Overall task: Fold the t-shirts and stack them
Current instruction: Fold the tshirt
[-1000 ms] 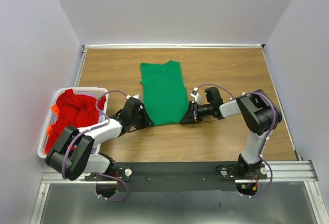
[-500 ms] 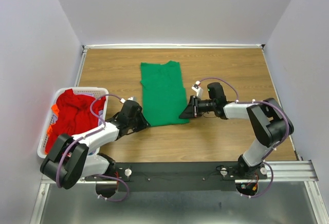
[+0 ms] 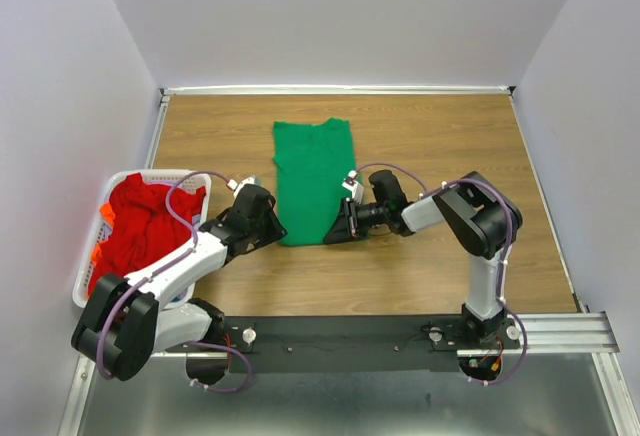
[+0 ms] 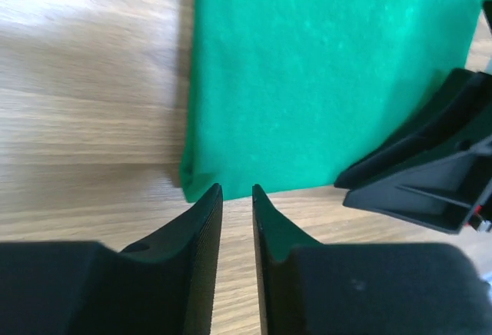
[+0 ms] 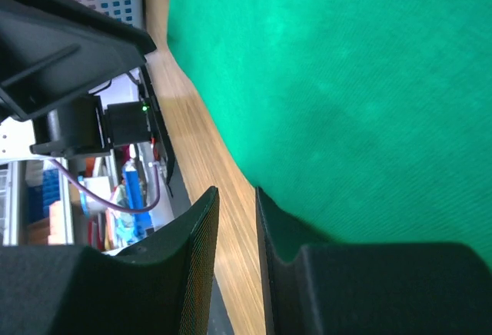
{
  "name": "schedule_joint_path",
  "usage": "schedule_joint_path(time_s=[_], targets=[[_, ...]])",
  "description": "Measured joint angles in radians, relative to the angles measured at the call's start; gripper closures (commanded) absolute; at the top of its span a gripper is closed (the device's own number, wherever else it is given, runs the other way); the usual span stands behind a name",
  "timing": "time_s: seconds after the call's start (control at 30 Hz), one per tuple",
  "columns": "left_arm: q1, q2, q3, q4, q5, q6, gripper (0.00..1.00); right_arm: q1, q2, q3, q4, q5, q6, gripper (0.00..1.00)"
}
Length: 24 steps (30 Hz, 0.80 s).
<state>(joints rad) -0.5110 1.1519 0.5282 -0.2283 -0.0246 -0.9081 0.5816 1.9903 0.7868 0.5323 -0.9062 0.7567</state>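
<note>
The green t-shirt lies flat mid-table, folded into a long strip, and fills the left wrist view and right wrist view. My left gripper sits low at its near-left corner. Its jaws are open by a narrow gap with only wood between them. My right gripper is at the near-right corner, facing the left one. It is also narrowly open, with wood in the gap and the cloth edge beside its right finger. Red t-shirts are heaped in the basket.
A white slatted basket stands at the table's left edge beside the left arm. Bare wood lies right of the shirt and behind it. Grey walls close in the back and sides. A metal rail runs along the near edge.
The right gripper slid left along the near hem, and the shirt's lower part is now narrower. The left gripper shifted slightly toward the corner and its jaws parted a little.
</note>
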Motion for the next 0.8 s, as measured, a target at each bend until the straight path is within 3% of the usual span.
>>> schedule_joint_path(time_s=[0.17,0.3,0.47,0.67,0.8], targets=[[0.000,0.000,0.057,-0.100,-0.056,0.024,0.49,0.002,-0.037,0.022,-0.088,0.039,-0.051,0.62],[-0.009,0.010,0.099,-0.171,-0.097,0.050,0.35,0.002,-0.193,0.054,-0.304,0.168,-0.143,0.50],[-0.031,0.077,0.132,-0.209,-0.114,0.078,0.30,0.002,-0.366,0.140,-0.546,0.380,-0.198,0.34],[-0.048,0.141,0.171,-0.232,-0.129,0.107,0.26,0.021,-0.368,0.222,-0.864,0.638,-0.224,0.33],[-0.052,0.164,0.196,-0.233,-0.140,0.123,0.26,0.028,-0.351,0.235,-0.989,0.745,-0.224,0.36]])
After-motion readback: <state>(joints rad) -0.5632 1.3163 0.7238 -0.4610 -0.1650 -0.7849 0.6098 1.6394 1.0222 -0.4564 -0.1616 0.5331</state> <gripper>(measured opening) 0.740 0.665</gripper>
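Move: Both hands work at the near hem of the folded green t-shirt. Its right corner lies about 10 cm right of the right hand, neither ahead nor back, 2 cm below; the left corner is roughly 11 cm left and 1 cm nearer, the shirt's middle 13 cm ahead and 3 cm left. From the left hand, the left corner is some 5 cm below, 1 cm left and 1 cm back; the red t-shirts' basket sits about 30 cm straight left. The right hand lifts off the hem, rising about 7 cm and going forward, then swings right and sinks again towards the right hem corner, ending some 9 cm farther right. Its wrist turns about 45 degrees from pointing left to pointing steeply down as its fingers open. Over the left corner the left hand shifts slightly left, rolls its left side up some 15 degrees and spreads its fingers wide. ##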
